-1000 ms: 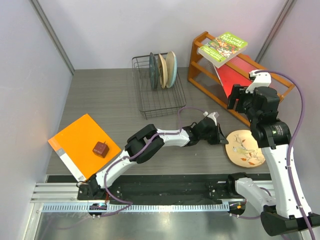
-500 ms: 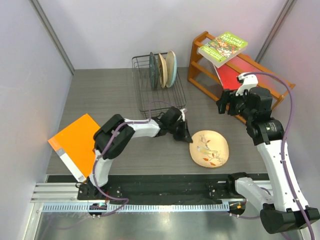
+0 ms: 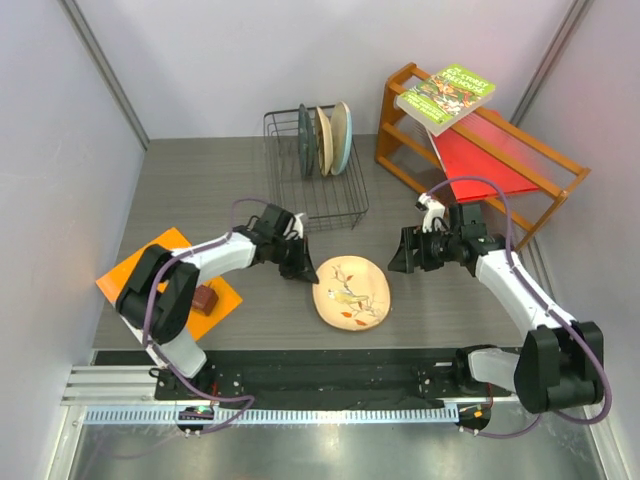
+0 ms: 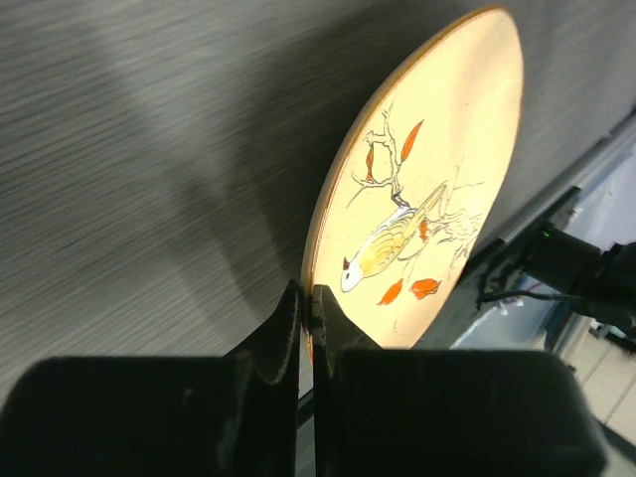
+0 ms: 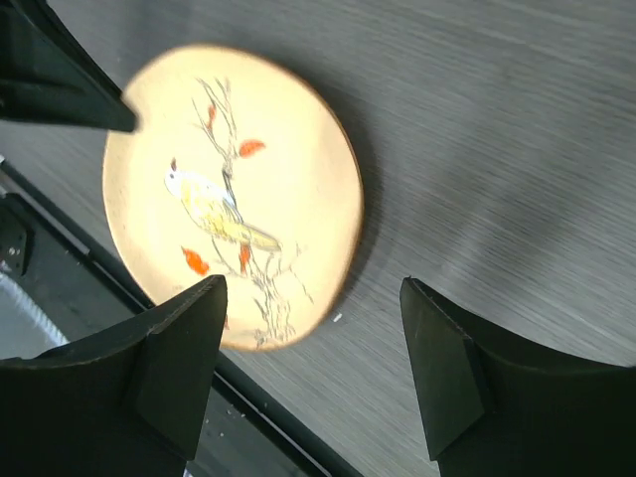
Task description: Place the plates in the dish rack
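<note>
A tan-orange plate (image 3: 352, 293) painted with a bird and branch sits low over the table's front middle, its left rim pinched by my left gripper (image 3: 307, 271), which is shut on it. The left wrist view shows that plate (image 4: 427, 179) tilted, its edge between the closed left gripper (image 4: 310, 298). My right gripper (image 3: 399, 257) is open just right of the plate, touching nothing. From the right wrist, the plate (image 5: 234, 229) lies ahead and left of the open right gripper (image 5: 313, 298). The black wire dish rack (image 3: 335, 205) at the back holds three plates (image 3: 323, 140) on edge.
An orange wooden shelf (image 3: 400, 150) stands at the back right with a green book (image 3: 445, 95) on top and a red board (image 3: 480, 170) leaning inside. An orange book (image 3: 165, 262) with a small brown object (image 3: 203, 298) lies front left. A black rail (image 3: 300, 370) runs along the near edge.
My left gripper has carried the bird plate from the right side leftward to the front middle. My right arm has come down and left, still moving toward the plate with jaws open.
</note>
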`<state>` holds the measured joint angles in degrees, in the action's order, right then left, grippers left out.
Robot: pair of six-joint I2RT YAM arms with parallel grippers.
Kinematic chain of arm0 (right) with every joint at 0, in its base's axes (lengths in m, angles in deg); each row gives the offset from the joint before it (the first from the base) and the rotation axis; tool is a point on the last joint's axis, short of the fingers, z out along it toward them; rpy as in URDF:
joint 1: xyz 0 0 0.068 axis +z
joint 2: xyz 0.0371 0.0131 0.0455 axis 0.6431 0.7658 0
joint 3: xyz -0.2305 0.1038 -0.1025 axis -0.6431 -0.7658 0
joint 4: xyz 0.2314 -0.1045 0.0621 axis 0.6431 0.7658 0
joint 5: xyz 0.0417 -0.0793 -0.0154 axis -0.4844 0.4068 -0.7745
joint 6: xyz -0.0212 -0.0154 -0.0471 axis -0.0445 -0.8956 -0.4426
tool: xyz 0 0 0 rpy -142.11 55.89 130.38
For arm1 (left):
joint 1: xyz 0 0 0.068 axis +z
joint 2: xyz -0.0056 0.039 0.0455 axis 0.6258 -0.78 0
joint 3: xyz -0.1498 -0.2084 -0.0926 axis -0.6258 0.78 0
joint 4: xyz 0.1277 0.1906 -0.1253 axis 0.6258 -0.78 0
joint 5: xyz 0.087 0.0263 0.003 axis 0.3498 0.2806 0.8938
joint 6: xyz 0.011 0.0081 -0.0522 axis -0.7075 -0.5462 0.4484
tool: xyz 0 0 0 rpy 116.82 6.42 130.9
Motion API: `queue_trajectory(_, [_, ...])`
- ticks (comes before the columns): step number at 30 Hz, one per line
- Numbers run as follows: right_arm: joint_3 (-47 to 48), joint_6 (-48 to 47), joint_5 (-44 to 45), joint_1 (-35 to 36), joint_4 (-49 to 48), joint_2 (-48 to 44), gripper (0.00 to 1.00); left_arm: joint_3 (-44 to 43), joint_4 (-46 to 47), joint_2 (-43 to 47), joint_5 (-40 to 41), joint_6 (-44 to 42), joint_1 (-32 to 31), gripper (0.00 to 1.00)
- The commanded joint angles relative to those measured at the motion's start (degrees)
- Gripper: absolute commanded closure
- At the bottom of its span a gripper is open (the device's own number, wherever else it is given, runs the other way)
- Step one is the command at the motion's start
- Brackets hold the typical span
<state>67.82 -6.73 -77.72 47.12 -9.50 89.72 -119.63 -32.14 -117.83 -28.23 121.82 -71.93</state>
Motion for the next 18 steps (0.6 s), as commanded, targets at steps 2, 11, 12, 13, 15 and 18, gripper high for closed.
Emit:
queue_trajectory(2, [-1.61,1.59,-8.05,1.69,-7.99,5.01,0.25,2.72,-4.98,6.85,-0.17,-5.65,5.24,0.94])
queue_trajectory(11, [-6.54,8.53,-7.43,5.56,-17.32,9.33,0.24,8.09,-1.38,8.08,0.27,-7.84,5.94,0.47])
queue_trajectory(12, [-7.23,9.24,-7.43,5.74,-17.67,10.03,0.24,8.18,-1.82,8.17,0.80,-7.94,6.03,0.45])
queue_trajectory(13, [-7.85,10.29,-7.26,5.91,-19.76,11.16,0.24,8.52,-2.09,8.35,0.89,-8.02,6.12,0.43])
queue_trajectory(15, [-9.17,12.84,-7.17,6.00,-22.05,12.49,0.25,9.23,-2.09,8.88,0.54,-7.67,6.38,0.42])
queue_trajectory(18, [-10.49,14.86,-7.17,6.53,-25.57,15.74,0.25,11.34,0.36,8.62,-0.86,-6.28,6.38,0.45])
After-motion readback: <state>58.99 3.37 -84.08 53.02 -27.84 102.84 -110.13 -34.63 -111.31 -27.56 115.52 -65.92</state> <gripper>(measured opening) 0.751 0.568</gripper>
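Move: The plate's rim is still pinched in the left fingers, its middle about 9 cm to the right of that hand, 3 cm back and 1 cm lower. From the right hand the same plate lies some 12 cm left, 5 cm back and 8 cm below. The dish rack stands roughly 26 cm ahead of the left hand, and the brown box some 29 cm to its left and 5 cm back. The bird plate is drawn a little farther left by the pinched left hand, whose fingers then open to over half and let go of the rim while that hand sinks and backs about 2 cm. Meanwhile the right hand, fingers staying wide, comes down about 7 cm and some 5 cm left towards the plate's right rim, tipping and rolling slightly. ##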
